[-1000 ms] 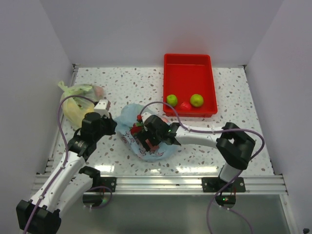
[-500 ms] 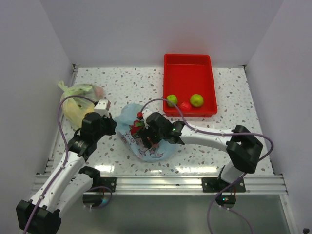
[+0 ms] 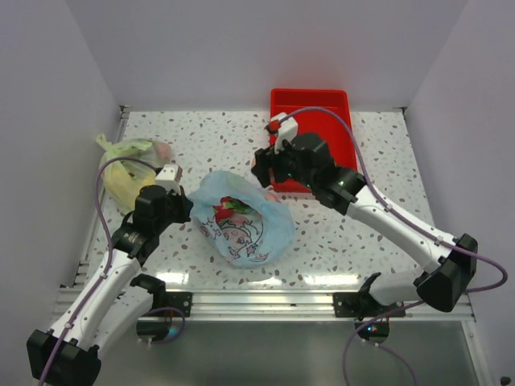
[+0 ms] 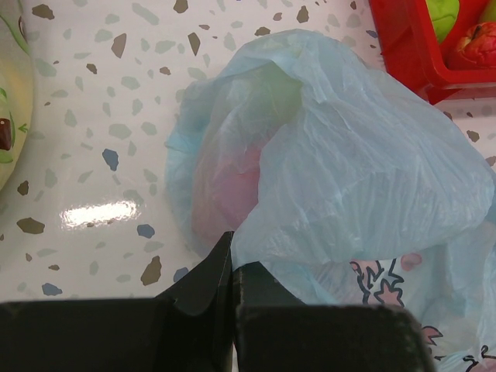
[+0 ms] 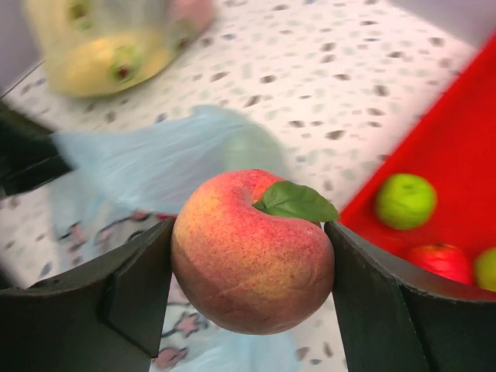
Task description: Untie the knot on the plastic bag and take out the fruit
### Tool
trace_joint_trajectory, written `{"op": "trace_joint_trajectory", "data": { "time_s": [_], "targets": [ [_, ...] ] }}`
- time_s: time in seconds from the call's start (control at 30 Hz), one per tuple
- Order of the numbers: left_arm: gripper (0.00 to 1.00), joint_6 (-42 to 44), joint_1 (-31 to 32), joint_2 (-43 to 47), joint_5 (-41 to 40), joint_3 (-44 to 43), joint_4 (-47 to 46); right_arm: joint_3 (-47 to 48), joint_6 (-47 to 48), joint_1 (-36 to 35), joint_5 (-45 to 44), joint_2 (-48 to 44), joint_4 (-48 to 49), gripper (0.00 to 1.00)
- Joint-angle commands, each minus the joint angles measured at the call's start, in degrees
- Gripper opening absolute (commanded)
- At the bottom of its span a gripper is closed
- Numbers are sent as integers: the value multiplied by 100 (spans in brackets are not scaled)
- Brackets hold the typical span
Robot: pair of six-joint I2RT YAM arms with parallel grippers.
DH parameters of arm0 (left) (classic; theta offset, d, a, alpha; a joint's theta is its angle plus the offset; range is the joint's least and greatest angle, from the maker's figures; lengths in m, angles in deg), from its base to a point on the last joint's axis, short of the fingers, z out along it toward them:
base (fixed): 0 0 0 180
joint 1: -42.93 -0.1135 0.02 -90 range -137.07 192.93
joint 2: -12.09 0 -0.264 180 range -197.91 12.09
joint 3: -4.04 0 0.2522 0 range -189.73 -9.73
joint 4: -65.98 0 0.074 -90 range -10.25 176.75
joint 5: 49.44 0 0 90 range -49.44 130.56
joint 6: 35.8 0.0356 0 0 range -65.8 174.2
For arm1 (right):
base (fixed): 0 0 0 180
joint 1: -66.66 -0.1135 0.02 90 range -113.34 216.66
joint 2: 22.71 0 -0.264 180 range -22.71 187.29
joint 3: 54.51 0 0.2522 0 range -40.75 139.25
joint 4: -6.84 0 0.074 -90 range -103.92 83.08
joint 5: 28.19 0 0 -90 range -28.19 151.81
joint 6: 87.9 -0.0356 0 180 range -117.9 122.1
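Observation:
The light blue plastic bag (image 3: 245,229) lies open on the table, with red and green fruit (image 3: 232,207) showing in its mouth. No knot shows. My left gripper (image 3: 187,211) is shut on the bag's left edge (image 4: 349,178), and a pink fruit (image 4: 236,186) shows through the film. My right gripper (image 3: 264,170) hangs above the table between the bag and the red tray (image 3: 310,95). It is shut on a pinkish peach (image 5: 252,252) with a green leaf, held between both fingers (image 5: 139,287).
In the tray (image 5: 457,155) lie two green fruits (image 5: 404,200) and a red one (image 5: 438,260). A yellow-green bag (image 3: 125,165) with yellow fruit sits at the far left, beside my left arm. White walls close in the table on three sides.
My right gripper has closed on the peach inside the bag, lifted it out and moved up and to the right toward the tray. The left gripper has kept its hold.

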Motion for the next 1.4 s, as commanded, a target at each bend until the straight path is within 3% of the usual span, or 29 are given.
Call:
{"op": "trace_joint_trajectory", "data": {
  "time_s": [0.0, 0.17, 0.37, 0.5, 0.53, 0.57, 0.67, 0.93, 1.07, 1.37],
  "targets": [
    [0, 154, -38, 16, 51, -3, -208, 154, 59, 958, -322, 42, -50, 60],
    [0, 154, -38, -10, 51, -3, -208, 163, -547, 2206, -578, 646, 266, 63],
    [0, 154, -38, -36, 51, -3, -217, 558, -1048, 3035, -270, 1772, 530, 65],
    [0, 154, -29, -45, 165, -12, -217, 901, -1110, 3141, -191, 2502, 513, 75],
    [0, 154, -37, -45, 157, -3, -208, 1006, -1101, 3141, -156, 2703, 495, 88],
    [0, 154, -38, -45, 165, -12, -217, 1059, -1101, 3141, -112, 2766, 495, 94],
    [0, 163, -37, -36, 174, -3, -208, 1209, -1066, 3141, 29, 2863, 372, 99],
    [0, 198, -38, -10, 192, -12, -234, 850, -584, 2869, 451, 1994, 232, 99],
    [0, 198, -38, -1, 209, -12, -234, 463, -284, 2221, 460, 1344, 126, 98],
    [0, 84, -38, -88, 332, -353, -287, -1250, -925, 1103, 759, -370, 565, 96]
  ]
}}
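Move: The right hand already holds the peach clear of the table. The free far part of the red box lies about 21 cm ahead of this hand, 18 to its right and 22 below. Roughly 23 below are a green fruit, 13 ahead and 9 right; a red fruit, 11 ahead and 16 right; and the blue bag, 3 back and 3 left. From the left hand, the far part lies some 25 ahead, 38 right and 10 below. Forward, to the right and then increasingly down, the right hand swings fast into the red box, about 20 cm ahead, turning some 40 degrees clockwise and tipping its fingers down. It opens them there and lets go of the peach, dips slightly, then draws up, back and left towards the blue bag with the fingers wide, unwinding most of the turn. ##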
